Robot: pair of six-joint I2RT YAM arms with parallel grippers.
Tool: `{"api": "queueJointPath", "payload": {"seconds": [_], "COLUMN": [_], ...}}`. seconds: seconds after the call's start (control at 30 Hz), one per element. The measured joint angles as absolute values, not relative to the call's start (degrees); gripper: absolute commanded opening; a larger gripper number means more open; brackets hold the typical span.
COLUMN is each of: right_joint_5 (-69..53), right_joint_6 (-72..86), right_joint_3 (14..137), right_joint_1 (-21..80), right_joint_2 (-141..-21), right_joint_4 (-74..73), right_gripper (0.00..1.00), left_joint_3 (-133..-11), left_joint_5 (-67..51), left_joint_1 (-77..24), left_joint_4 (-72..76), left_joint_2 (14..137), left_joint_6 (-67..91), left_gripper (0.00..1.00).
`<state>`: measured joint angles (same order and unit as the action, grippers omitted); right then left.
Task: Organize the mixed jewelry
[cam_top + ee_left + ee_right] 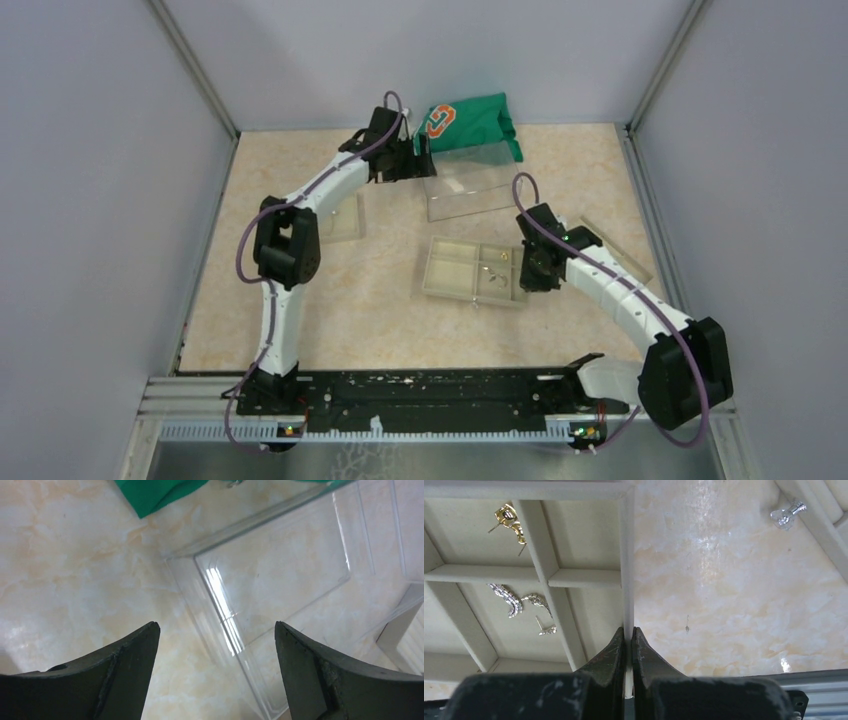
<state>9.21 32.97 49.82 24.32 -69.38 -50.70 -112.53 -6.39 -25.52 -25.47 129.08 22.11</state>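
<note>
The mixed jewelry lies partly in a cream compartmented tray (446,268): a gold earring pair (509,519) in one cell, silvery curved earrings (510,600) and a small stud (546,628) in the cell below. One clear crystal knob shows to the right. My right gripper (628,629) is shut on the tray's right wall (626,555), and it shows at the tray's right end (527,272). My left gripper (216,630) hangs open with nothing between its fingers, over the corner of a clear plastic box (280,575), at the back (425,165).
A green cloth with an orange logo (470,122) lies behind the clear box (470,195). Another pale tray (340,215) sits under the left arm. A further one (615,250) lies to the right, the crystal knob fixed to its side.
</note>
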Motion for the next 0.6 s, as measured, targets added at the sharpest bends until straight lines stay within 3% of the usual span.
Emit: {"api": "queueJointPath", "payload": {"seconds": [0.3, 0.6], "right_joint_5": [11.1, 13.6], "right_joint_6": [30.5, 27.2], "right_joint_3": [53.9, 56.8], "right_joint_1": [24.2, 20.7], "right_joint_2": [-70.1, -74.9], "right_joint_4": [-52.5, -51.1], "right_gripper": [0.0, 0.0], "left_joint_3": [-100.8, -99.0], "left_joint_5": [-5.1, -5.6], "left_joint_1": [-25.6, -25.1], "left_joint_4": [-25.5, -29.6], "left_joint_2": [120.1, 117.2], "left_joint_6": [18.7, 17.1], "left_gripper": [0.91, 0.92]}}
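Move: The clear case lies roughly 27 cm ahead of the right hand and 12 cm to its left, some 4 cm lower; the green cloth is about 12 cm beyond the case. The ring tray is about 14 cm right of the right hand and 8 cm farther out. From the left hand, the clear case is about 9 cm right and 3 cm back, its middle some 6 cm below, with the left tray about 20 cm left and 11 cm back. Carrying the jewelry tray, its right wall still pinched in shut fingers, the right hand first rises about 2 cm, then goes forward some 4 cm with a drift right, towards the clear case, its left side tipping down about 5 degrees. The left hand, fingers wide open, backs off some 7 cm back and left, away from the case's middle. ##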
